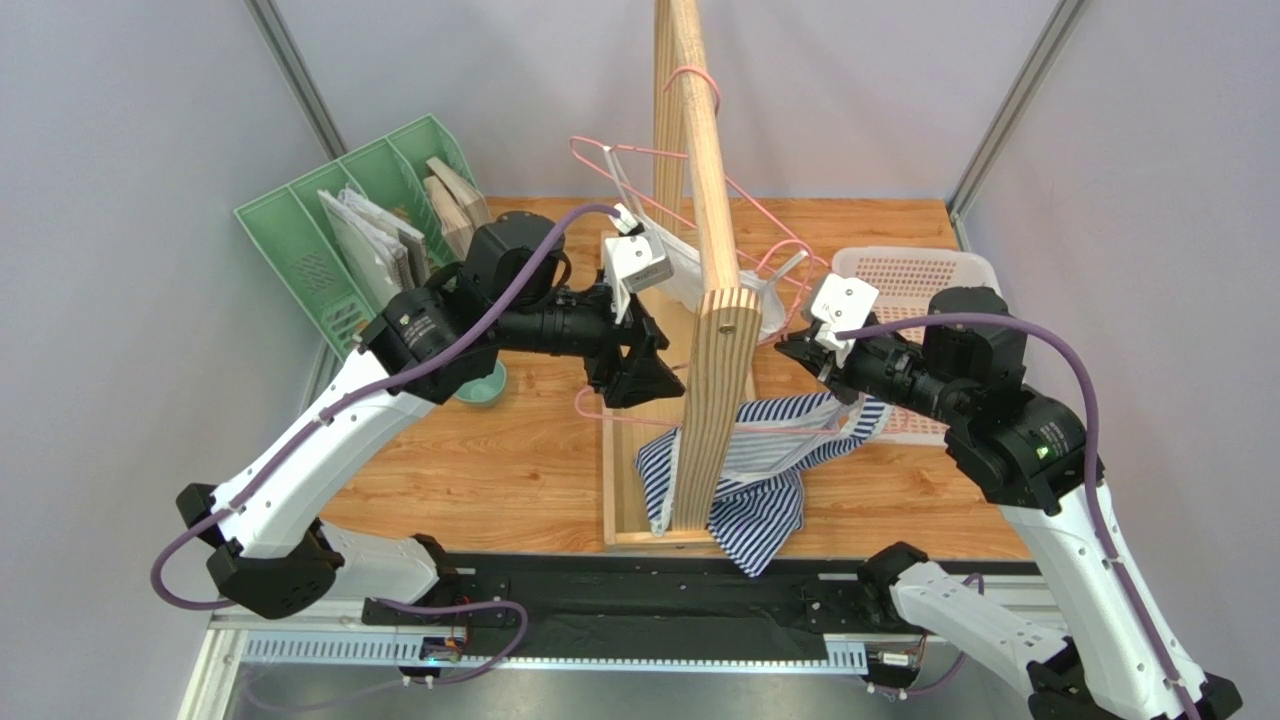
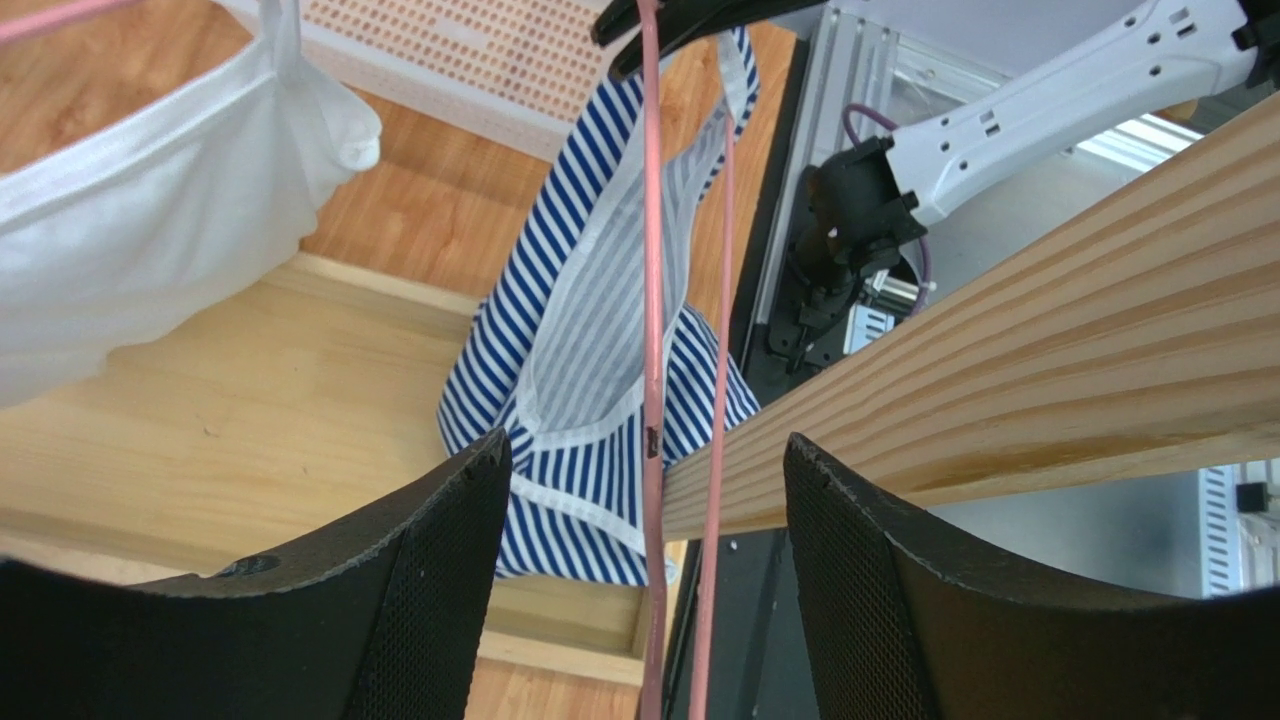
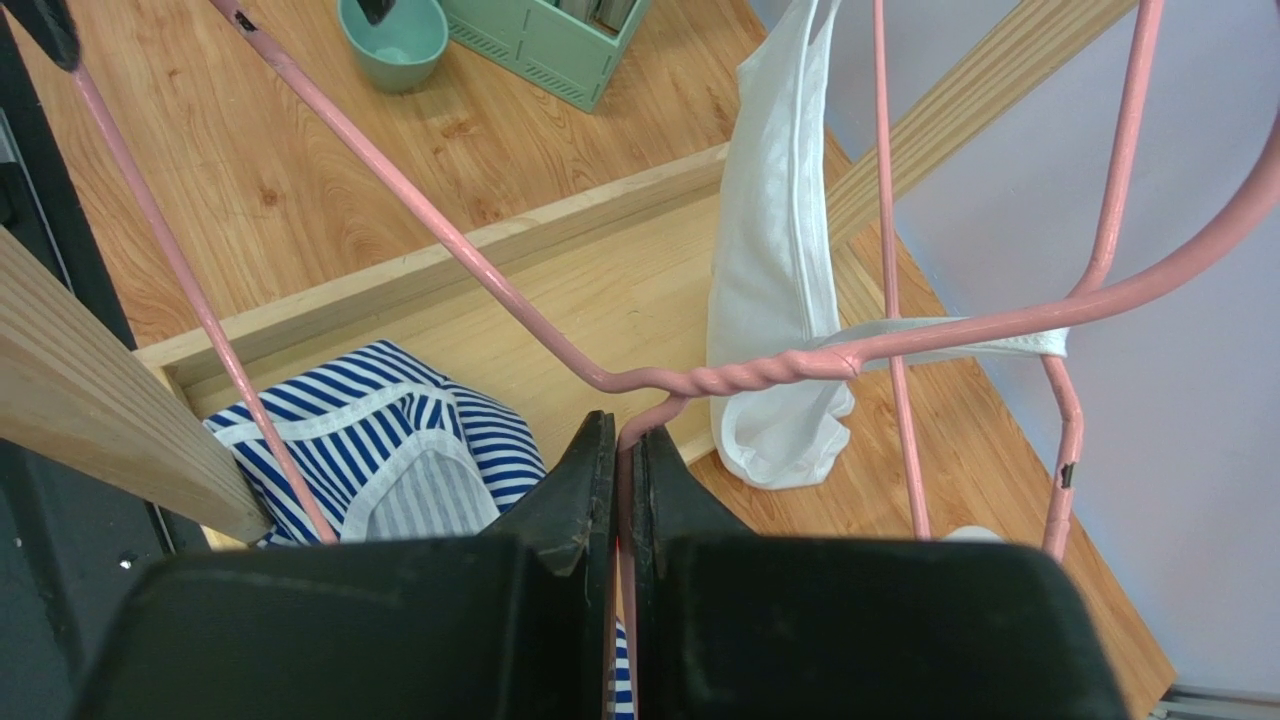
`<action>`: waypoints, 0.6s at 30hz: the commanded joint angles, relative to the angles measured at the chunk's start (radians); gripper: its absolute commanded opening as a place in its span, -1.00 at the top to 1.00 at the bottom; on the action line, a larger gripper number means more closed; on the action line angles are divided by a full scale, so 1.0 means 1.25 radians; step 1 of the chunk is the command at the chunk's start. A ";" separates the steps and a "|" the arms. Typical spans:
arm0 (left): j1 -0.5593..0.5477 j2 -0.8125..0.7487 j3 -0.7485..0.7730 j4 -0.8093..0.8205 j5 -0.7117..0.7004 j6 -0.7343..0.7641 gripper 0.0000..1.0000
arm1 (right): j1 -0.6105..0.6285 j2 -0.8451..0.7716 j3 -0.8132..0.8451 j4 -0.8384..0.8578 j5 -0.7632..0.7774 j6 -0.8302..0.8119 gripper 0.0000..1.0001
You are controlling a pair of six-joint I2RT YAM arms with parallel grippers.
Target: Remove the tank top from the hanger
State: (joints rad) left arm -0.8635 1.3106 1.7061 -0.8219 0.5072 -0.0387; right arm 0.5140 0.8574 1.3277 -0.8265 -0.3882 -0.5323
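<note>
A blue-and-white striped tank top (image 1: 766, 483) (image 2: 579, 345) (image 3: 376, 450) droops from a pink wire hanger (image 1: 646, 425) (image 3: 751, 371) onto the wooden rack's base (image 1: 624, 480). My right gripper (image 1: 793, 348) (image 3: 622, 443) is shut on the hanger's wire just below its twisted neck. Left of the rack, my left gripper (image 1: 661, 368) (image 2: 643, 450) is open. Two pink wires of the hanger (image 2: 652, 300) run between its jaws, and neither pad touches them. One strap still runs up along the wire toward the right gripper.
A wooden rail (image 1: 706, 225) (image 2: 1052, 345) stands between the arms. A white garment (image 1: 684, 278) (image 2: 135, 255) (image 3: 774, 270) hangs on a second pink hanger. A green file organiser (image 1: 361, 225) and teal bowl (image 1: 484, 393) are at the left, a white perforated basket (image 1: 917, 278) at the right.
</note>
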 commanded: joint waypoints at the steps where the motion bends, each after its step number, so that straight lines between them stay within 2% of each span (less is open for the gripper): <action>1: 0.001 -0.022 -0.043 0.049 0.025 -0.001 -0.41 | 0.000 -0.011 0.032 0.024 -0.028 -0.013 1.00; 4: 0.001 -0.019 -0.058 0.065 0.019 -0.008 -0.28 | 0.000 -0.002 0.040 0.019 -0.033 -0.013 1.00; 7: 0.001 -0.016 -0.070 0.079 0.012 -0.017 0.02 | 0.002 0.001 0.042 0.017 -0.029 -0.010 1.00; 8: 0.001 -0.019 -0.075 0.086 0.008 -0.018 0.19 | 0.001 0.004 0.044 0.013 -0.029 -0.009 1.00; 10: 0.001 -0.027 -0.095 0.109 0.005 -0.024 0.38 | 0.001 0.004 0.044 0.014 -0.028 -0.001 1.00; 11: 0.001 -0.031 -0.102 0.117 0.005 -0.027 0.63 | 0.001 0.003 0.044 0.016 -0.028 0.000 1.00; 13: 0.004 -0.042 -0.125 0.139 -0.006 -0.035 0.76 | 0.002 0.001 0.044 0.019 -0.026 0.010 1.00; 14: 0.005 -0.046 -0.132 0.148 -0.006 -0.037 0.96 | 0.002 0.000 0.044 0.025 -0.018 0.015 1.00; 18: 0.006 -0.072 -0.178 0.197 -0.014 -0.049 1.00 | 0.005 -0.010 0.048 0.039 -0.032 0.043 1.00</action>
State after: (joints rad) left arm -0.8646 1.2694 1.5196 -0.6697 0.5182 -0.0792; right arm 0.5140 0.8646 1.3369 -0.8272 -0.4065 -0.5243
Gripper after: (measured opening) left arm 0.016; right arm 0.014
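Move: About 3 cm below the left hand and 1 cm to its right, level fore and aft, runs the sloping upper arm of the pink hanger. The wooden post stands some 4 cm right and 5 cm back, the striped tank top's middle roughly 11 cm right, 5 back and 18 lower, and the white top about 5 right, 12 ahead and a little lower. From the right hand the same bit of hanger arm lies about 10 cm left and 4 back, near its own height. Sinking about 3 cm over the hanger's upper arm, with a slight drift to the right towards the post, the left hand lets the rod run in between its open fingers, then shuts them fully and pinches it, its wrist barely turning. The right hand stays put, fingers still shut on the hanger just by its twisted neck. ##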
